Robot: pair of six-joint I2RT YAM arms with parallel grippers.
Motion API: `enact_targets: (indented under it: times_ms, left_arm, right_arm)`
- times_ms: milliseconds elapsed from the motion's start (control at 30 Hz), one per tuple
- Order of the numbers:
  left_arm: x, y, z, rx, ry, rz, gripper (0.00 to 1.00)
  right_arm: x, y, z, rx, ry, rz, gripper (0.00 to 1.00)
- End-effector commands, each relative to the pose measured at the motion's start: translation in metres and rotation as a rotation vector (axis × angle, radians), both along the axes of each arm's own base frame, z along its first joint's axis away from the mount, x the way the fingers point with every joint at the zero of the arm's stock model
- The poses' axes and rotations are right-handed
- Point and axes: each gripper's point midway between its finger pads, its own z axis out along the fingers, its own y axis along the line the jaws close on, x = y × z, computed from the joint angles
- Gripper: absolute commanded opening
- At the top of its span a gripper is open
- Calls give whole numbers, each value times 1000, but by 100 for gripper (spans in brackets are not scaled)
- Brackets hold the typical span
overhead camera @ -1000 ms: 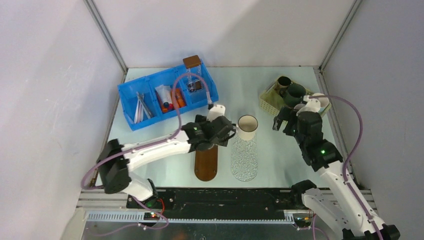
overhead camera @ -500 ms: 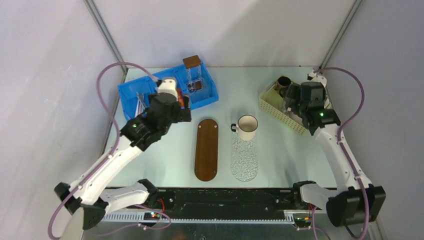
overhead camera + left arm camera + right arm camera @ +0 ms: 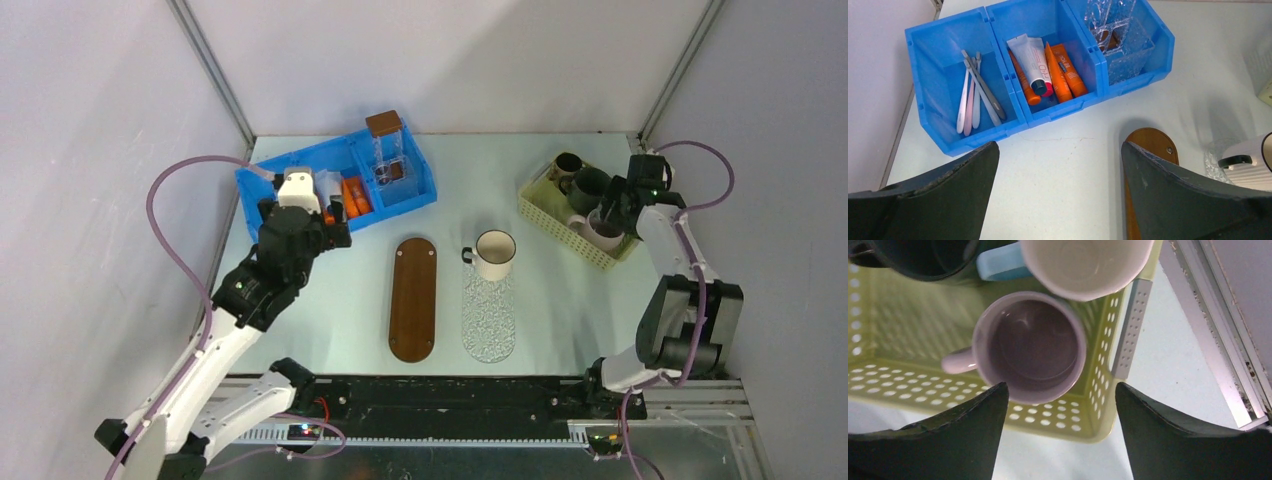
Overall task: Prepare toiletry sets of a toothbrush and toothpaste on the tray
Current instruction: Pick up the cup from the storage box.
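Observation:
Several grey and pale pink toothbrushes (image 3: 975,95) lie in the left compartment of the blue bin (image 3: 262,230). Orange toothpaste tubes and two white tubes (image 3: 1048,70) lie in its middle compartment. An oval brown wooden tray (image 3: 413,298) lies bare at mid table. My left gripper (image 3: 1059,145) hovers open over the table just in front of the bin, holding nothing; from above, the left gripper (image 3: 305,225) is at the bin's near edge. My right gripper (image 3: 1060,385) is open above a lilac mug (image 3: 1030,345) in the yellow basket (image 3: 548,215).
A clear pebbled oval tray (image 3: 489,318) lies right of the wooden one, with a white mug (image 3: 494,254) at its far end. A clear brown-lidded box stands in the bin's right compartment. The basket also holds dark mugs (image 3: 580,178) and a white mug (image 3: 1083,260).
My left arm swung from over the wooden tray to the blue bin. My right arm reached out to the basket at the far right, and its jaws narrowed a little.

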Motion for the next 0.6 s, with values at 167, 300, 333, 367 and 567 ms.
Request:
enact_targets:
  times_ms: [167,300,333,367,567]
  left_arm:
    - [4,13,13,18,-86,41,100]
    - [6,15,10,29,-83,52,100]
    - [6,16,10,32,-83,56,100]
    - [6,16,9,34,-83,58,100]
    - [7,20,7,47,-84,74,100]
  right_arm:
    - [43,-23,-6,17,-67,46,61]
    - [53,-24,-19,46,-54,76,49]
    - [55,-23,-23,49,-48,90,46]
    - [56,-24,-25,47,-48,90,39]
    - [51,-29,-51,46,26,90,27]
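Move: The right hand is poised over the near right corner of the storage basket. The lilac cup it is going for has its middle about 3 cm ahead, 1 cm to the left and 8 cm below. The white cup with the light-blue handle is some 8 cm ahead and 6 cm to the right, the dark green cup roughly 12 cm ahead and 4 cm left, both about 7 cm down. From the left hand the lilac cup lies about 58 cm right, 10 cm ahead and 24 cm lower. Downwards about 5 cm, and forward and to the right by some 3 cm each way, the right hand sinks into the crowded gap between the lilac cup and the white cup, its wrist nearly unturned. Its fingers close from wide to a narrow gap on the way, one coming inside the lilac cup and the other outside, astride its right-hand wall, with the tips close under the white cup's near rim. ##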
